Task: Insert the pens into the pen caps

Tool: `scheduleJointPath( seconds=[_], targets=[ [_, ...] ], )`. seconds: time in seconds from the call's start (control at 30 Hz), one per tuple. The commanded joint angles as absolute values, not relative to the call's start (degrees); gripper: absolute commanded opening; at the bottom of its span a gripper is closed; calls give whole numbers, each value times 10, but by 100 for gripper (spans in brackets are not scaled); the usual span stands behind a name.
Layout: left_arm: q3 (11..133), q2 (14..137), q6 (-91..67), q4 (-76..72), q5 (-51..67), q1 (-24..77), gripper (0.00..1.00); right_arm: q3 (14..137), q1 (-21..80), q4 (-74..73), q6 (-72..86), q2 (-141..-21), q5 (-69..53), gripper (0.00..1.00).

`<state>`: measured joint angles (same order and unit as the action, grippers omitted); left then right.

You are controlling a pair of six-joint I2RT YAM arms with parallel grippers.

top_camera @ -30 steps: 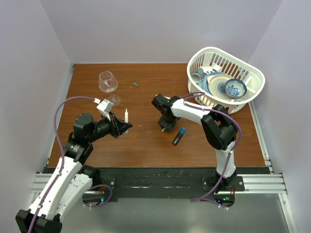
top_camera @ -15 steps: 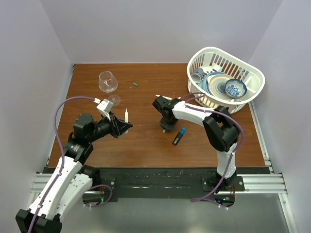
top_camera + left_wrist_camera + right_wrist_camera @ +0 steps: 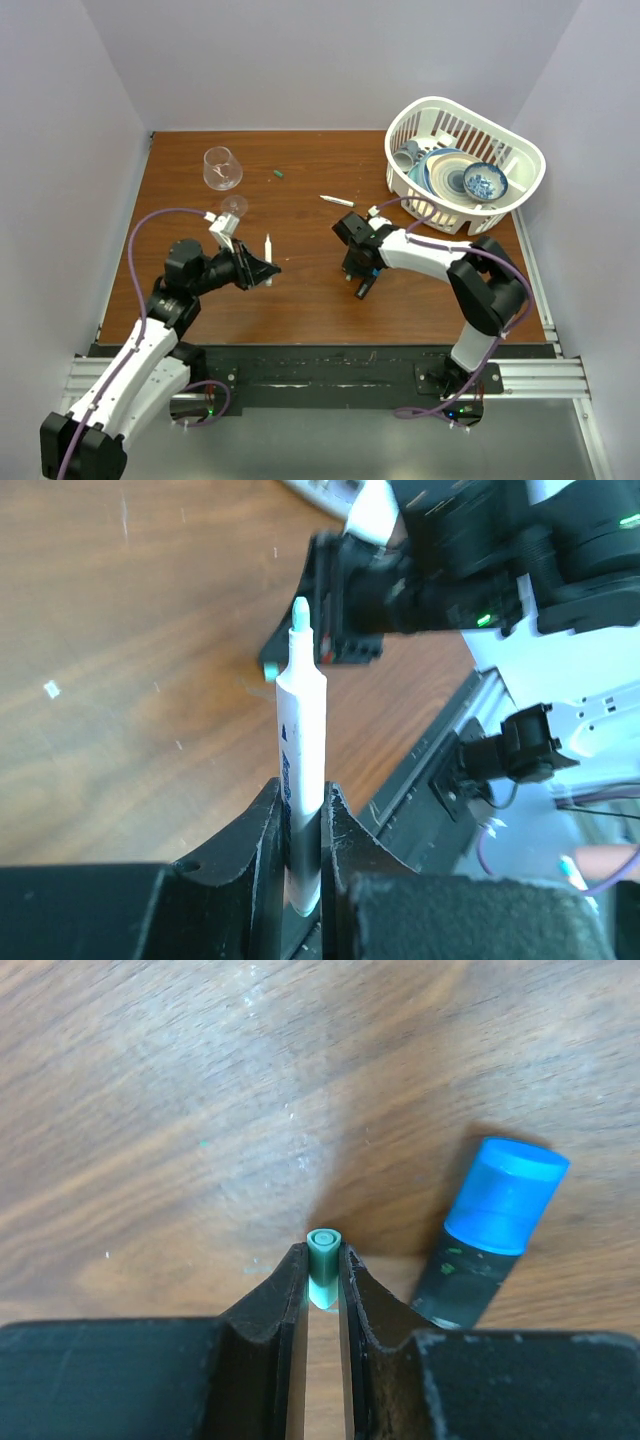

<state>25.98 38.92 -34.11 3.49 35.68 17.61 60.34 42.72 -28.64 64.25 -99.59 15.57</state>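
My left gripper (image 3: 302, 795) is shut on a thin white pen (image 3: 303, 730), which stands tip up left of centre (image 3: 268, 247). My right gripper (image 3: 322, 1260) is shut on a tiny green cap (image 3: 323, 1260) just above the wood, at mid-table (image 3: 360, 270). Right beside it lies the black marker (image 3: 465, 1285) with the blue cap (image 3: 505, 1195) on its end. A second white pen (image 3: 337, 200) lies flat behind the right arm. Another green cap (image 3: 278, 173) lies far back near the glass.
A wine glass (image 3: 222, 168) stands at the back left. A white basket (image 3: 520, 185) of dishes fills the back right corner. The brown table (image 3: 300, 290) has white walls on both sides and a black rail along its near edge.
My right gripper has shut on the green cap and moved right and nearer, beside the marker, uncovering the second white pen. My left arm has carried its pen slightly right.
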Motion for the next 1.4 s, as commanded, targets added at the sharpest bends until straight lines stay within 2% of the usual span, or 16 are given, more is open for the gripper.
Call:
scheduleJointPath(
  seconds=[0.0, 0.3, 0.7, 1.37],
  targets=[
    [207, 403, -418, -86, 391, 186, 0, 596, 431, -256, 585, -942, 164, 0],
    [127, 441, -494, -223, 419, 203, 0, 603, 448, -207, 576, -852, 123, 0],
    [80, 512, -571, -400, 448, 236, 0, 637, 497, -116, 580, -800, 91, 0],
    [83, 533, -580, -436, 481, 237, 0, 626, 526, -21, 573, -796, 34, 0]
  ],
)
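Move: From the left hand, which holds the pen upright, the green pen cap in the right fingers lies some 8 cm ahead, 20 cm to the right and 17 cm below. From the right hand, the pen's middle is roughly 7 cm back, 20 cm to the left and 19 cm above. The black marker lies about 6 cm right and 2 cm back of that hand, 2 cm lower; the loose white pen is some 25 cm ahead, 3 cm left. Keeping its pinch on the green cap, the right hand carries it up about 20 cm from just over the table, then increasingly left as well, 12 cm in all, towards the pen; its wrist swings some 45 degrees from pointing down to tilting up and left. The left hand, pen still gripped, dips about 6 cm while drawing back and right, then rises a little, its fingers swinging clockwise towards the right. ##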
